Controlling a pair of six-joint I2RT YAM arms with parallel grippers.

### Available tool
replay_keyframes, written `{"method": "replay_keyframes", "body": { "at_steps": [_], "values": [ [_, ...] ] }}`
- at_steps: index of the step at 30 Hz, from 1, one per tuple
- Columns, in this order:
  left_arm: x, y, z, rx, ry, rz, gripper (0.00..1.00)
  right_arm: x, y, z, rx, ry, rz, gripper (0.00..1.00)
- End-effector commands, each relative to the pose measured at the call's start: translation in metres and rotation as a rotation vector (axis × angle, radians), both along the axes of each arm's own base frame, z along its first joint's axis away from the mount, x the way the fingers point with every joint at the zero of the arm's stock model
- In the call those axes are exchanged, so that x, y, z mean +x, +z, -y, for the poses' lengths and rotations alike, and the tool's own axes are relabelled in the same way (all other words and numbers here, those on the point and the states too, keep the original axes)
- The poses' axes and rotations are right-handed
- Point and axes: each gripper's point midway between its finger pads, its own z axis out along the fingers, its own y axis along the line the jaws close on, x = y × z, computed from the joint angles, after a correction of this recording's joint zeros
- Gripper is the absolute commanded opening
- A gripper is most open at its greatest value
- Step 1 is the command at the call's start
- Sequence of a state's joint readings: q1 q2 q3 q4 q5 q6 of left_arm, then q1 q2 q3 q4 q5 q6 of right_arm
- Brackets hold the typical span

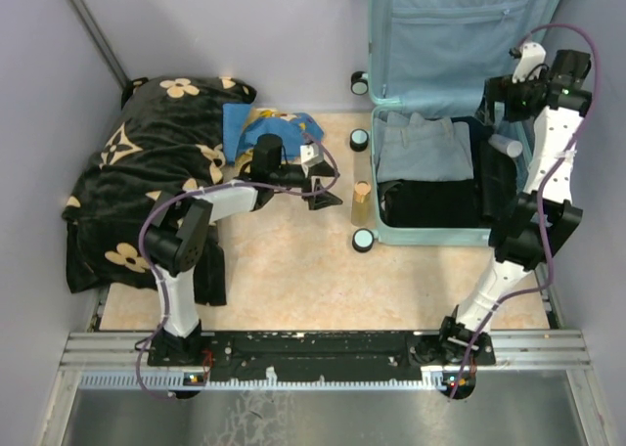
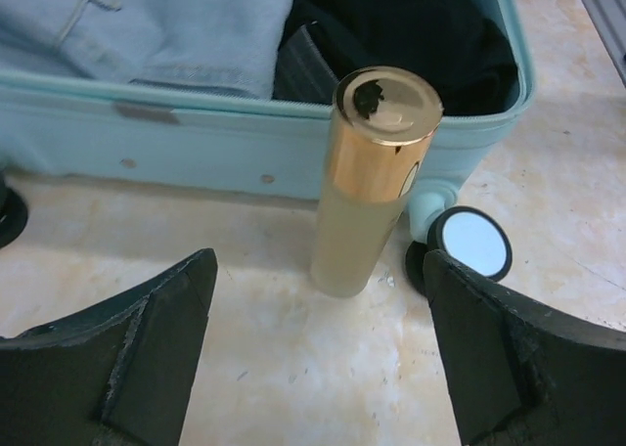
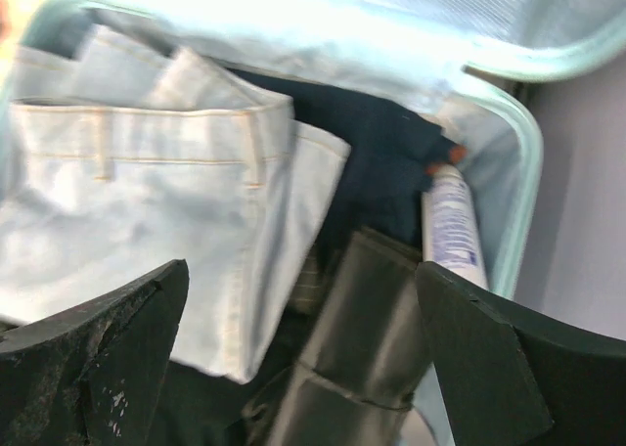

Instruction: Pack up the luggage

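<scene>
The luggage point(image 1: 386, 233) lies open at the right, a pale mint-blue hard shell with its lid point(image 1: 460, 35) raised. Folded light jeans point(image 1: 423, 148), dark clothes point(image 1: 430, 203) and a black pouch point(image 3: 362, 348) fill it. A white spray bottle point(image 3: 453, 226) lies along the right wall. A gold-capped bottle point(image 2: 377, 172) stands upright on the floor against the suitcase's outer wall, beside a wheel point(image 2: 472, 244). My left gripper point(image 2: 318, 353) is open, low and just short of that bottle, empty. My right gripper point(image 3: 298, 358) hovers open over the pouch, holding nothing.
A black blanket with tan flowers point(image 1: 147, 172) is heaped at the left, with a blue and yellow cloth point(image 1: 269, 128) beside it. Grey walls close in on both sides. Tan floor point(image 1: 284, 260) lies between blanket and suitcase.
</scene>
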State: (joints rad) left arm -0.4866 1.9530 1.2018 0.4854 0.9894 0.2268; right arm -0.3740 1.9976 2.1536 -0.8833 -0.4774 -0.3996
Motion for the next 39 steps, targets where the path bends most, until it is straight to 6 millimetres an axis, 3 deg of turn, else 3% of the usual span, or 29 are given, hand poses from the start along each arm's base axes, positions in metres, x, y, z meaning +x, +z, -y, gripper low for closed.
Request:
{"method": "replay_keyframes", "body": {
  "at_steps": [1,7,11,12,15,18,22,26,30,39],
  "values": [
    [-0.002,0.014,0.029,-0.066,-0.092,0.142,0.91,-0.025,0.064,-0.050,0.100,0.184,0.182,0.99],
    [-0.014,0.004,0.052,-0.091,-0.138,0.122,0.86,-0.055,0.058,-0.080,0.206,0.264,0.167,0.99],
    [-0.021,-0.003,0.062,-0.105,-0.136,0.099,0.81,-0.068,0.037,-0.095,0.273,0.294,0.143,0.99],
    [-0.022,-0.005,0.065,-0.107,-0.129,0.091,0.80,-0.076,0.043,-0.101,0.270,0.312,0.168,0.99],
    [-0.025,-0.007,0.074,-0.109,-0.124,0.055,0.73,-0.088,0.031,-0.112,0.283,0.328,0.170,0.99],
    [-0.027,-0.005,0.084,-0.119,-0.127,0.006,0.65,-0.095,0.022,-0.123,0.322,0.332,0.179,0.99],
    [-0.023,0.003,0.087,-0.141,-0.107,-0.009,0.46,-0.099,0.018,-0.136,0.339,0.351,0.179,0.99],
    [-0.027,0.025,0.081,-0.158,-0.111,0.020,0.31,-0.100,0.018,-0.142,0.342,0.375,0.183,0.99],
    [-0.022,0.061,0.066,-0.197,-0.087,0.020,0.27,-0.102,0.021,-0.154,0.349,0.415,0.203,0.99],
    [-0.013,0.148,0.033,-0.320,-0.049,-0.012,0.22,-0.112,0.030,-0.217,0.342,0.599,0.251,0.99]
  ]
}}
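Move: Standing on the table outside the suitcase, the gold-capped bottle is about 8 cm right of the left hand and 3 cm back, its middle some 6 cm lower. The near suitcase wheel is about 7 cm behind the bottle; the folded jeans in the suitcase lie some 26 cm right and 11 cm ahead of the left hand. From the high right hand, the bottle is roughly 33 cm left, 15 cm back and 18 cm down, with the jeans about 13 cm left, 2 cm back and 14 cm down. Reaching right about 8 cm, slightly back and down, the left hand sets its sideways-pointing fingers around the bottle's gold cap, closes them on it, then lifts about 8 cm, drifting back left. Meanwhile the open, empty right hand sweeps left some 18 cm and back 10 over the jeans towards the bottle, first rising 4 cm then sinking again, turning counter-clockwise with its left side rolling up. ##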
